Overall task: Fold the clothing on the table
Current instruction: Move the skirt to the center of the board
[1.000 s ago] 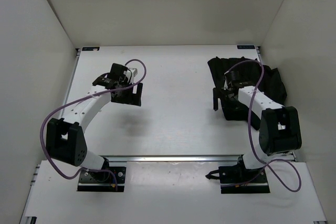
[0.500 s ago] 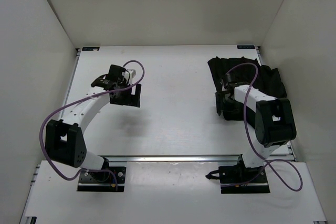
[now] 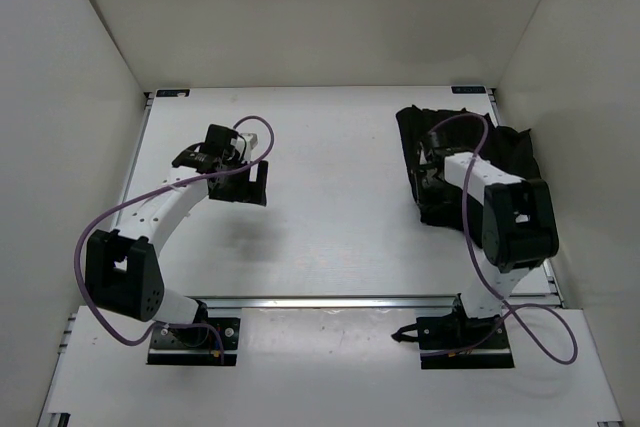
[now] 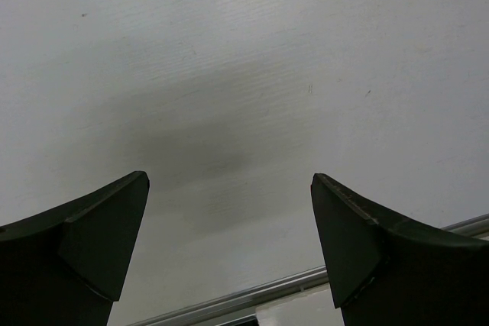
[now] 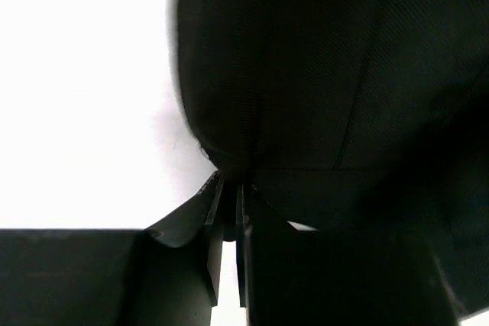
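Note:
The black clothing [image 3: 505, 152] lies crumpled at the right back of the white table [image 3: 330, 197]. My right gripper [image 3: 428, 179] sits on its left edge, shut on a fold of the fabric. In the right wrist view the clothing [image 5: 321, 74] bunches into the pinched fingers of the gripper [image 5: 229, 192]. My left gripper [image 3: 255, 182] hovers open over bare table at the left, far from the garment. In the left wrist view its gripper [image 4: 229, 211] has both fingers spread wide with nothing between them.
White walls enclose the table on the left, back and right. A metal rail [image 3: 350, 300] runs along the near edge; it also shows in the left wrist view as a rail [image 4: 252, 295]. Purple cables loop over both arms.
My right gripper went from open to shut on the garment's left edge, and its arm shifted slightly toward the back. The left arm has barely moved.

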{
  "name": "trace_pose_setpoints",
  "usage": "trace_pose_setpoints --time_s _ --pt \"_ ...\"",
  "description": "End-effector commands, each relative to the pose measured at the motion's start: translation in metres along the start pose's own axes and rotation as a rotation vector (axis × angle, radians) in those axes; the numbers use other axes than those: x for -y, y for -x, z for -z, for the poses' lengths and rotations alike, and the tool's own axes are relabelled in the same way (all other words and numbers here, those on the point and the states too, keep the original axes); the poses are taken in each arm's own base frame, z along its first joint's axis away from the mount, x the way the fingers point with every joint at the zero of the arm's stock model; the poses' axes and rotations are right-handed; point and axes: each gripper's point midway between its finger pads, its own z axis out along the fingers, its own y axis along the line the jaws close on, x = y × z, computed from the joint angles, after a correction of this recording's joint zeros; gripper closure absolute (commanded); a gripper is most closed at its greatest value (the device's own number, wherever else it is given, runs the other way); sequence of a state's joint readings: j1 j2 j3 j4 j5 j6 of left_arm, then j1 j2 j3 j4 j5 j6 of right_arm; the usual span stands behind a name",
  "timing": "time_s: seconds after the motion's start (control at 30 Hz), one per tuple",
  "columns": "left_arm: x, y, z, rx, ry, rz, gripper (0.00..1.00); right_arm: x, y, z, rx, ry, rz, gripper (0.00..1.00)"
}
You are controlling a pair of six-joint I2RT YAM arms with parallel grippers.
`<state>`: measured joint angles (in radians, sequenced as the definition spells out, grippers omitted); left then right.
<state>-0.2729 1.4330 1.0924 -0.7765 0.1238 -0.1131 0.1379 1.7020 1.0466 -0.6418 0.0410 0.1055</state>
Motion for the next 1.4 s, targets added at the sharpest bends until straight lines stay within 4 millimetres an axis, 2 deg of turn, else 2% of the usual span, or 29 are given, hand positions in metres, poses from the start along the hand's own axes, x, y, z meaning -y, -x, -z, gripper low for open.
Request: trace_pose_setpoints --time_s 0.0,0.1,0.13,0.17,0.2,0.23,0.27,0.3,0.37,0.4,0.43,0.47,0.5,0.53,0.57,0.63,0.67,0.73,0.77,0.83,0.87,0.97,1.0,1.07,1.2,1.37 --pt "0.007 0.005 0.006 0.046 -0.055 0.012 0.02 -0.058 0.045 0.016 0.071 0.153 0.085 1.00" --pt "0.007 0.008 0.005 0.064 -0.057 0.025 0.01 -0.123 0.111 0.059 0.203 0.252 0.182 1.00" --pt "0.004 0.008 0.003 0.070 -0.052 0.030 0.01 -0.146 0.111 0.068 0.198 0.284 0.231 1.00" --pt "0.005 0.012 0.004 0.081 -0.052 0.039 0.01 -0.171 0.129 0.092 0.238 0.328 0.281 1.00" --pt "0.004 0.014 0.005 0.089 -0.052 0.040 0.01 -0.191 0.162 0.124 0.333 0.366 0.310 1.00" --pt "0.002 0.016 0.006 0.090 -0.054 0.048 0.02 -0.204 0.161 0.140 0.331 0.375 0.345 1.00" --pt "0.002 0.018 0.008 0.099 -0.056 0.041 0.02 -0.217 0.187 0.173 0.435 0.381 0.364 0.99" --pt "0.004 0.019 0.009 0.097 -0.067 0.048 0.01 -0.223 0.195 0.204 0.504 0.435 0.337 0.99" --pt "0.000 0.027 0.015 0.120 -0.055 0.054 0.02 -0.218 0.216 0.253 0.664 0.534 0.286 1.00" --pt "0.000 0.028 0.018 0.128 -0.056 0.055 0.01 -0.210 0.210 0.273 0.689 0.577 0.244 1.00" --pt "0.001 0.028 0.020 0.127 -0.061 0.052 0.01 -0.196 0.210 0.287 0.747 0.597 0.209 1.00" --pt "0.003 0.031 0.023 0.140 -0.071 0.051 0.01 -0.184 0.219 0.298 0.815 0.614 0.186 1.00" --pt "0.002 0.034 0.027 0.155 -0.077 0.060 0.01 -0.164 0.205 0.293 0.813 0.602 0.141 1.00" --pt "0.003 0.038 0.029 0.168 -0.090 0.069 0.01 -0.154 0.203 0.322 0.923 0.615 0.136 1.00" --pt "0.006 0.042 0.033 0.191 -0.106 0.070 0.01 -0.138 0.197 0.289 0.890 0.602 0.096 1.00" --pt "0.010 0.048 0.040 0.220 -0.137 0.079 0.01 -0.117 0.164 0.255 0.828 0.603 0.016 1.00" --pt "0.013 0.049 0.041 0.223 -0.153 0.079 0.01 -0.103 0.159 0.247 0.816 0.602 -0.011 1.00" --pt "0.022 0.055 0.044 0.243 -0.189 0.078 0.01 -0.093 0.124 0.204 0.717 0.572 -0.047 1.00" --pt "0.027 0.054 0.042 0.239 -0.217 0.085 0.01 -0.092 0.117 0.200 0.710 0.567 -0.048 1.00" --pt "0.033 0.057 0.042 0.255 -0.256 0.107 0.02 -0.091 0.082 0.155 0.603 0.545 -0.073 1.00" --pt "0.041 0.055 0.038 0.249 -0.294 0.122 0.01 -0.089 0.077 0.151 0.604 0.544 -0.082 0.99" --pt "0.063 0.043 0.029 0.223 -0.382 0.150 0.01 -0.090 0.036 0.111 0.495 0.548 -0.134 1.00" --pt "0.069 0.037 0.025 0.207 -0.406 0.162 0.02 -0.089 0.035 0.110 0.501 0.557 -0.141 1.00" --pt "0.088 0.029 0.022 0.189 -0.449 0.151 0.01 -0.091 0.018 0.099 0.466 0.561 -0.152 1.00" --pt "0.121 0.008 0.014 0.144 -0.518 0.168 0.01 -0.100 0.003 0.088 0.434 0.563 -0.139 1.00" --pt "0.146 -0.018 -0.003 0.070 -0.536 0.218 0.01 -0.109 -0.007 0.080 0.392 0.583 -0.132 1.00"
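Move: The right hand already pinches the left edge of the skirt just over the board; the skirt's middle lies about 7 cm to its right and 4 cm farther out. The board's centre, where the skirt is taken, is bare, some 24 cm to this hand's left and level with it. From the open left hand, that centre is about 15 cm to the right, neither ahead nor back, and roughly 9 cm below. In one fast fling the right hand, keeping its pinch, swings the skirt leftward, forward and up to some 30 cm high, then draws back and down, rolling about 30 degrees left side up, and ends about 10 cm left of its start. The open left hand bobs up, then moves some 11 cm right and slightly back towards the skirt, right side rolling up. ##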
